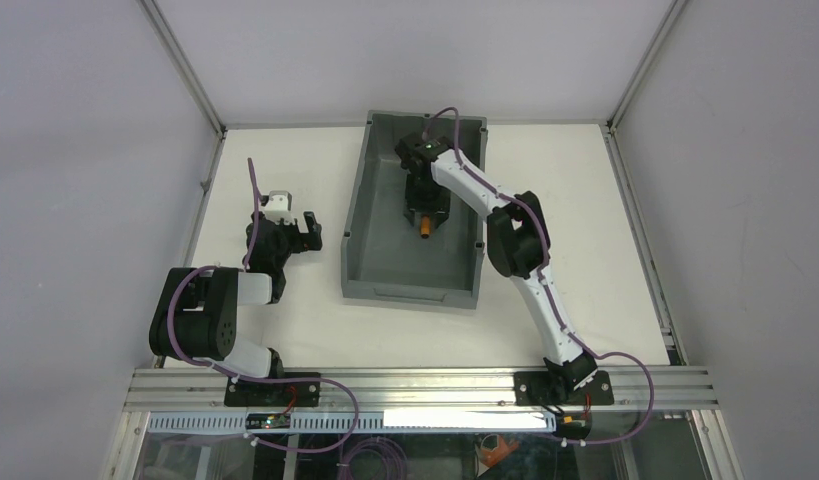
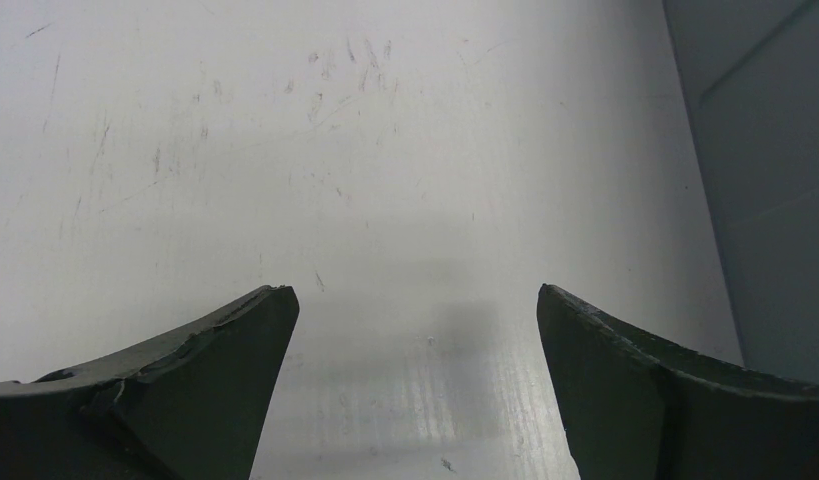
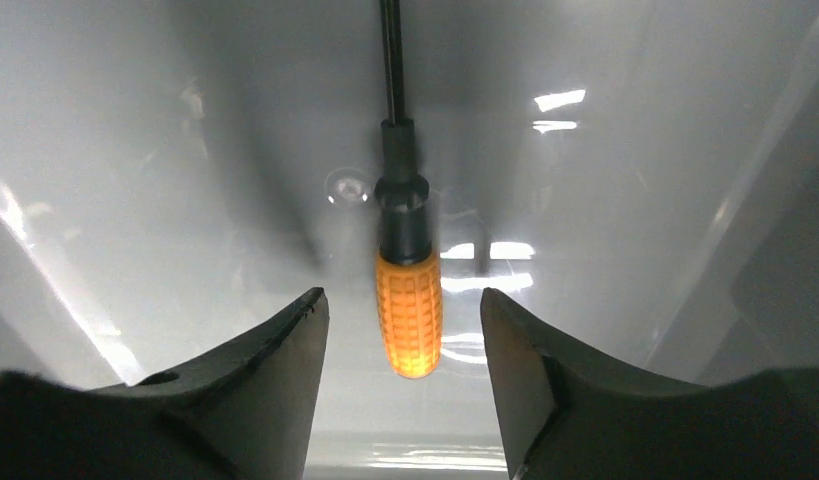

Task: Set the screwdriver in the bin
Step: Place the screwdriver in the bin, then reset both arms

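The screwdriver (image 3: 408, 310), with an orange handle and a black shaft, is inside the grey bin (image 3: 185, 200), its shaft pointing away from the wrist camera. My right gripper (image 3: 403, 300) is open around the handle, with a gap on each side, and neither finger touches it. From above, the right gripper (image 1: 423, 200) is down in the bin (image 1: 357, 215), and the orange handle (image 1: 426, 226) shows just below it. My left gripper (image 1: 303, 232) stands open left of the bin. In its wrist view the left gripper (image 2: 417, 292) has only bare table between its fingers.
The bin's tall walls surround the right gripper on all sides. The right arm (image 1: 525, 240) reaches over the bin's right rim. White table (image 1: 285, 170) lies to the left of the bin, with enclosure walls along the table's edges.
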`<state>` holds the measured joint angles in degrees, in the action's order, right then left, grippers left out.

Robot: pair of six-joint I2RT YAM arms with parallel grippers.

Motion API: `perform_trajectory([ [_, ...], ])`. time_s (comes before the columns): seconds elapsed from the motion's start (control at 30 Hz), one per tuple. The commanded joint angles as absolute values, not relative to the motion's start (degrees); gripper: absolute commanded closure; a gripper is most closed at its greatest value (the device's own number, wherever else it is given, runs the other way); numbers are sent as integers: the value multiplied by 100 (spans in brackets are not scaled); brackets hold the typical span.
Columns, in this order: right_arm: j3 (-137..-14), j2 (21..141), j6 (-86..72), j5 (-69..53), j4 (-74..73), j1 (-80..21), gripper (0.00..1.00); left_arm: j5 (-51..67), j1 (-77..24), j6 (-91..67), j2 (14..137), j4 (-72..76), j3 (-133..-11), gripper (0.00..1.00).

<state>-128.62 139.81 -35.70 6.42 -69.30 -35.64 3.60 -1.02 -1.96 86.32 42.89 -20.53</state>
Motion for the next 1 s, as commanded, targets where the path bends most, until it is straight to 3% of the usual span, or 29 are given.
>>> perform_trajectory([
  [0.0,-13316,13118,-3419,629,-7003,-3533,37,503,-62,-132,8634,4720,-2136,1],
  [0.47,-13741,11906,-3061,311,-6866,-3287,18,501,-62,-132,8631,4720,-2136,1],
  [0.67,-13442,11355,-2761,132,-6605,-2840,1,505,-62,-135,8633,4720,-2136,1],
  [0.97,-12345,10416,-2376,-223,-6021,-1896,1,501,-62,-133,8626,4724,-2136,1],
])
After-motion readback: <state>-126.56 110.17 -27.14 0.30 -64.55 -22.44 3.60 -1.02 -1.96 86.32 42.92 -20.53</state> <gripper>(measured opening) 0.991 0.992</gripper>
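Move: The screwdriver already lies free on the bin floor between my open right fingers, its middle about 2 cm ahead of that hand, dead centre sideways, and some 2 cm below. The bin's right rim is roughly 11 cm to my right and 7 cm above; the left rim, at the same height, is about 13 cm to my left, both 1 cm ahead. From my idle left hand, the screwdriver lies some 30 cm right, 1 cm ahead and slightly lower. With the screwdriver already released, I draw my empty right hand up off the bin floor, some 23 cm, nearly straight at first, then swing right about 9 cm towards the bin's right rim and well above it, easing a little forward. As I climb I spread the fingers from part-open to fully open and tilt the wrist some 30 degrees, so the fingertips swing forward. ##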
